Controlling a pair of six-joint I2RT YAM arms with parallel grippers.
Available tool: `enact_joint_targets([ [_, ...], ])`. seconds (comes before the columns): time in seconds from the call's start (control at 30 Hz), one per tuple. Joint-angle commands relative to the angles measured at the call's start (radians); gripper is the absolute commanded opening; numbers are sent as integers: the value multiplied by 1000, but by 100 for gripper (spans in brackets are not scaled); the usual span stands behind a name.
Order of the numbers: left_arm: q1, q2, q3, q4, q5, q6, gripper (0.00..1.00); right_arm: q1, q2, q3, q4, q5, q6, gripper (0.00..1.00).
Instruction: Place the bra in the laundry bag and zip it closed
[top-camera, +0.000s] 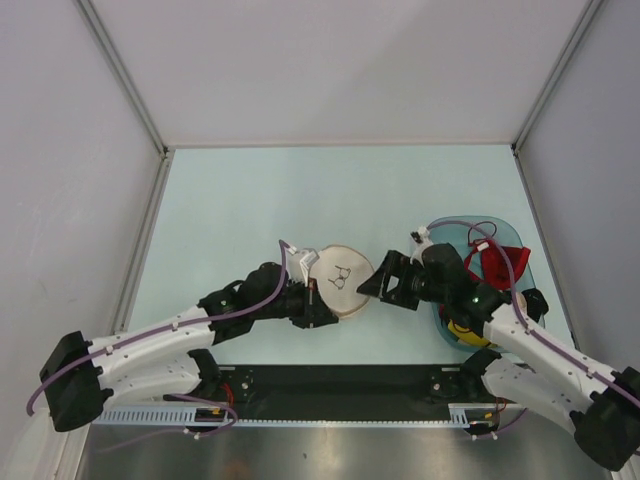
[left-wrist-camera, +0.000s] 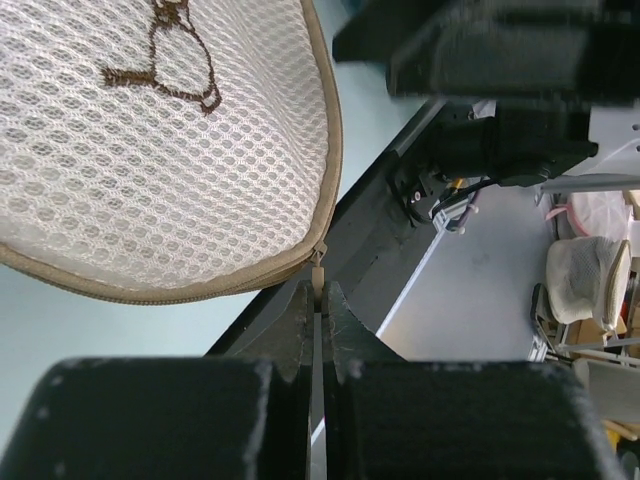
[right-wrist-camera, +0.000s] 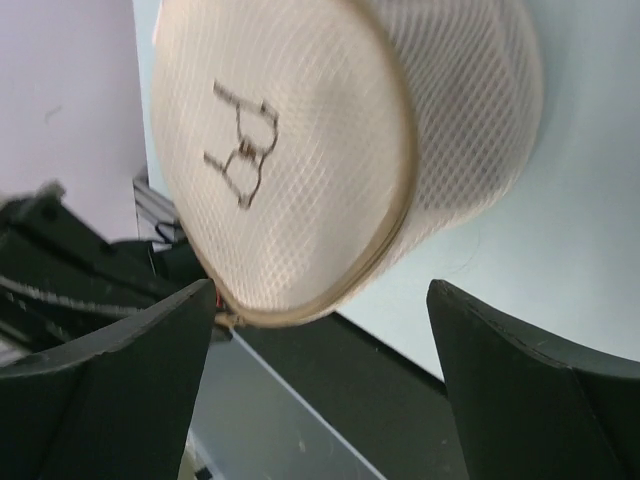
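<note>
The laundry bag (top-camera: 342, 280), round cream mesh with a dark logo on its face, is held tilted just above the table's near middle. Its tan zip rim looks closed where it shows. My left gripper (top-camera: 315, 300) is shut on the small zip pull (left-wrist-camera: 318, 268) at the bag's lower edge, and the left wrist view shows the fingers (left-wrist-camera: 300, 320) pressed together on that pull. My right gripper (top-camera: 372, 283) stands open just right of the bag, with its jaws wide apart on either side of the bag's (right-wrist-camera: 300, 150) rim and touching nothing. The red bra lies in the basket at the right.
A translucent teal basket (top-camera: 505, 228) sits at the right, under the right arm. In it lie a red garment (top-camera: 492, 262) and a yellow-and-black one (top-camera: 465, 332). A black mounting strip (top-camera: 340, 382) runs along the near edge. Grey walls close in the back and sides.
</note>
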Motion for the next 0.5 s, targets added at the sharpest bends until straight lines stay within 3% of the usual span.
enact_joint_targets([
  [0.0, -16, 20, 41, 73, 20, -19, 0, 108, -55, -96, 104, 69, 197, 91],
  [0.2, -29, 29, 41, 89, 28, -25, 0, 197, 18, -174, 356, 121, 331, 84],
  [0.27, -36, 29, 35, 92, 30, -25, 0, 200, 60, -176, 396, 127, 349, 77],
  [0.4, -36, 26, 14, 82, 23, -26, 0, 199, 103, -176, 452, 161, 341, 49],
  [0.43, -34, 28, 14, 76, 25, -25, 0, 194, 113, -177, 452, 166, 340, 31],
  [0.47, -33, 29, 17, 63, 26, -14, 0, 188, 120, -180, 452, 166, 331, 22],
])
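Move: The lower right stretch of the laundry bag's zipped rim is what the open right hand goes for: about 3 cm back, 4 cm to its left and 3 cm below. The zipper pull, in the left fingers, is roughly 7 cm back and 7 cm left of the right hand, a little lower; the bra motif on the mesh is some 2 cm ahead and 7 cm left. From the left hand, that rim is around 4 cm ahead, 3 cm right, slightly below. The right fingers, wide open at first, come around the bag's rim a few centimetres from the zipper pull and close in on it, the hand tipping about 10 degrees. It gets there by swinging back and down some 4 cm each while drifting left, then easing forward and left again. The left hand keeps its pinch on the pull, slipping only about 1 cm to the right. ##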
